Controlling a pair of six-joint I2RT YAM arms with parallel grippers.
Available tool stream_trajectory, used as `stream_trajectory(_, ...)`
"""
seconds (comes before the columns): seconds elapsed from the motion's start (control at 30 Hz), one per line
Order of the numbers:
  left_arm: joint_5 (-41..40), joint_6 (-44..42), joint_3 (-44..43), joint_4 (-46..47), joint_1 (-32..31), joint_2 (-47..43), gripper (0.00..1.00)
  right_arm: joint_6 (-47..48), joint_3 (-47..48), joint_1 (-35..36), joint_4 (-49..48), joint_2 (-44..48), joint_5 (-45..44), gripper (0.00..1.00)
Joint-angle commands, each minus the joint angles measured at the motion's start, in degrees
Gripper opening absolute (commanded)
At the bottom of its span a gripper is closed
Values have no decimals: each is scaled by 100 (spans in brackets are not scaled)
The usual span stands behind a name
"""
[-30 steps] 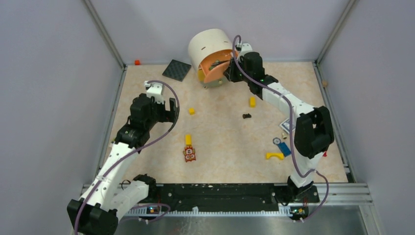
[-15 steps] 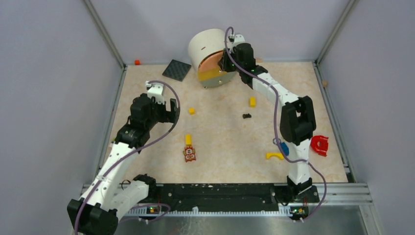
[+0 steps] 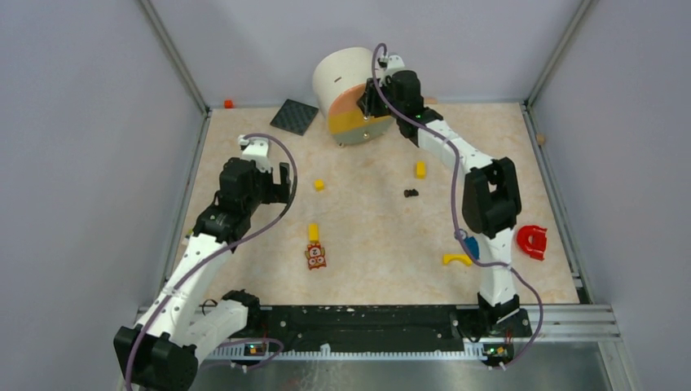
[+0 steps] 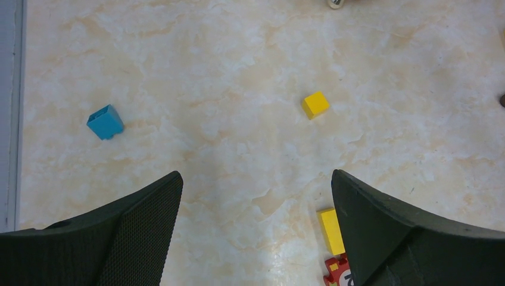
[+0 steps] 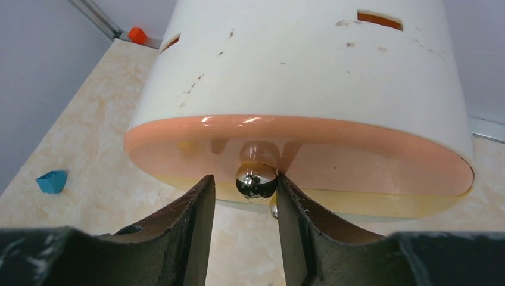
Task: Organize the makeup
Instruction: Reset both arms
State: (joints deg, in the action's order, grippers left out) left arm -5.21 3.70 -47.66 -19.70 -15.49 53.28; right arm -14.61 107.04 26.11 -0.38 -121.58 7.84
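Observation:
A white round organizer (image 3: 346,75) stands at the back, its orange drawer (image 5: 357,159) and the yellow drawer (image 5: 387,202) beneath it both pushed in. My right gripper (image 5: 243,179) is open around the orange drawer's chrome knob (image 5: 256,180). Its right finger touches the knob and a gap shows on the left side. A black square compact (image 3: 294,116) lies flat to the left of the organizer. A small dark piece (image 3: 411,193) lies mid-table, too small to identify. My left gripper (image 3: 283,183) hangs open over the left-middle of the table, holding nothing.
Yellow blocks (image 3: 420,169) (image 3: 319,184) (image 3: 313,232) and an owl-face tile (image 3: 315,257) are scattered across the table. A yellow arch (image 3: 457,259), a blue piece (image 3: 473,246) and a red horseshoe shape (image 3: 531,241) lie near the right arm. A blue block (image 4: 105,122) lies at the left wall.
The orange drawer, swung out a second ago, is now pushed in. My right gripper followed it toward the organizer, and its jaws have widened off the knob. The left arm barely moved.

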Motion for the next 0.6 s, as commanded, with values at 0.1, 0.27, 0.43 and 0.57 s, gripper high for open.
stream_trajectory(0.1,-205,183,-86,44,107,86,99,-21,-1074,-32,-89,1382,-140,44)
stream_trajectory(0.27,-222,223,-114,88,123,183,99,-817,-2773,-27,188,2652,-100,46)
stream_trajectory(0.43,-141,309,-165,19,150,409,99,-1077,-4028,-27,862,3872,-351,59)
stream_trajectory(0.57,-137,380,-286,-139,151,586,99,-1033,-4471,-27,2143,4641,-1161,96)
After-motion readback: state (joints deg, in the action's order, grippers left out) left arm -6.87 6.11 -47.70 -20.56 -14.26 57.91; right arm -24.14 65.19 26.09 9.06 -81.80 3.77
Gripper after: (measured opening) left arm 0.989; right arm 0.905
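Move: The knob of the makeup organizer's top drawer, already shut, sits right at the right fingertips, about 2 cm ahead and 1 cm left, level with them. Some 20 cm below that hand, the yellow block lies about 8 cm back and 15 cm right, and the black clip 14 cm back and 12 cm right. From the left hand the knob is roughly 25 cm ahead and 19 cm right, about level. Fingers spreading wide, the right hand retreats 18 cm back and rightward from the knob; left sinks 3 cm. ##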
